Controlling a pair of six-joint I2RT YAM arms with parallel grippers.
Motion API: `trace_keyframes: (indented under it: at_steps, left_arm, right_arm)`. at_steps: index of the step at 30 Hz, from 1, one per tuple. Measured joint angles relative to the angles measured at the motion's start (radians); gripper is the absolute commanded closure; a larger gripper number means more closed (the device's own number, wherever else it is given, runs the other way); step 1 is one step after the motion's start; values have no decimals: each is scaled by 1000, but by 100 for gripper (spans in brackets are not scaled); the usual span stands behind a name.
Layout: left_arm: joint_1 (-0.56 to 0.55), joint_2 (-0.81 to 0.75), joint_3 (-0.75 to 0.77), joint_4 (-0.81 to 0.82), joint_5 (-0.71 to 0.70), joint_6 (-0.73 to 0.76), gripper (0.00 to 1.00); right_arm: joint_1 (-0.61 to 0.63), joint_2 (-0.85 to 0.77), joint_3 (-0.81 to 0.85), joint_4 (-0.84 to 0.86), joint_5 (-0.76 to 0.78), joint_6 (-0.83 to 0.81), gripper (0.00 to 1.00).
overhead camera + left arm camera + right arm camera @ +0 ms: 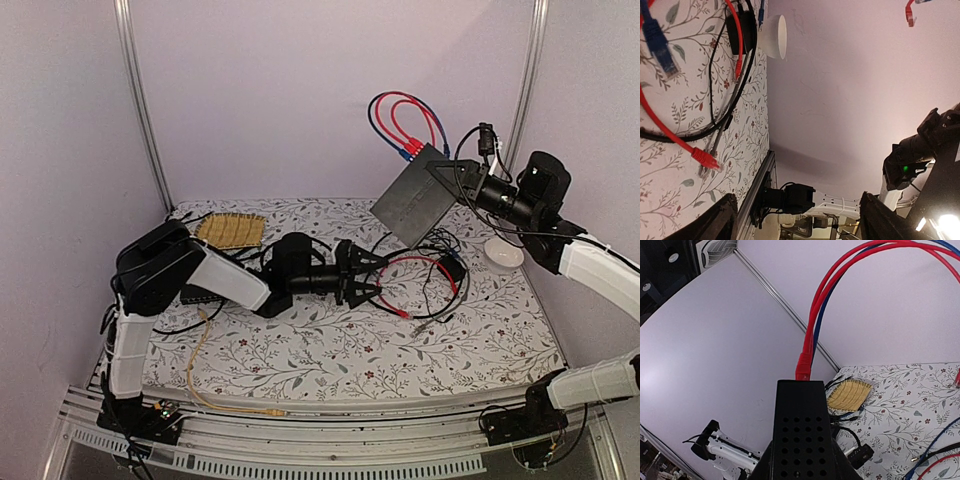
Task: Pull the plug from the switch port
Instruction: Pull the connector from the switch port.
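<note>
My right gripper (462, 185) is shut on a flat black switch box (413, 200) and holds it tilted in the air at the back right. In the right wrist view the box (802, 425) fills the space between the jaws. A red plug (803, 367) sits in a switch port on its far edge, with a blue cable (816, 347) close behind it. My left gripper (372, 272) hovers low over the table's middle, open, nothing between its fingers (715, 220). A loose red plug (705, 159) lies on the cloth just beyond it.
Red, blue and black cables (425, 275) tangle on the table under the box, with a loose blue plug (660, 45) among them. A white bowl (503, 256) stands at the right. A woven yellow mat (230, 230) lies at the back left, and a yellow cable (200, 370) runs near the front.
</note>
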Motion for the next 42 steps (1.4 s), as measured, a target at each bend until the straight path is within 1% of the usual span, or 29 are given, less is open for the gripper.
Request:
trace_keyframes:
  at_steps: [4,6,9,13,16,19,23,28,34,42]
  left_arm:
    - [-4,-112,-179,58,-42,22,18]
    - [-5,-159,-243,92,-69,47,18]
    - [-3,-228,-291,117,-122,118,21]
    - [13,-323,-296,179,-183,253,24]
    - [39,-356,-296,250,-205,319,27]
    - [79,-359,-313,336,-220,357,28]
    - [136,-346,-325,434,-212,372,30]
    - [171,-293,-274,531,-166,374,34]
    - [179,-238,-206,572,-106,373,38]
    - [180,-209,-201,583,-76,367,41]
  right_arm:
    - [0,16,0,2,-24,3,99]
    - [0,32,0,2,-39,6,99]
    - [0,58,0,10,-63,21,99]
    - [7,90,0,27,-98,38,99]
    - [17,113,0,54,-126,58,99]
    - [29,143,0,96,-156,84,99]
    - [50,192,0,169,-197,130,99]
    - [87,268,0,254,-230,190,99]
    - [116,333,1,327,-247,248,99]
    - [132,397,28,429,-258,312,99]
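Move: The blue plug still in the held switch's port is about 25 cm above the open left hand, some 9 cm ahead and 6 cm to its right. The switch's middle is roughly 17 cm above that hand, 6 ahead and 8 right; the loose red cable's near plug lies 12 cm below, 2 ahead and 6 right. From the right hand, the blue plug is about 6 cm left, 3 ahead and 2 higher. The right hand keeps its pinch on the switch and carries it some 10 cm left and down, turning it counter-clockwise. Empty, the left hand first backs off leftward, then climbs about 16 cm, still going left and edging forward towards the blue plug, rolling while its fingertips tilt upward; near the end it eases back right and its wide-open fingers partly close without gripping. ##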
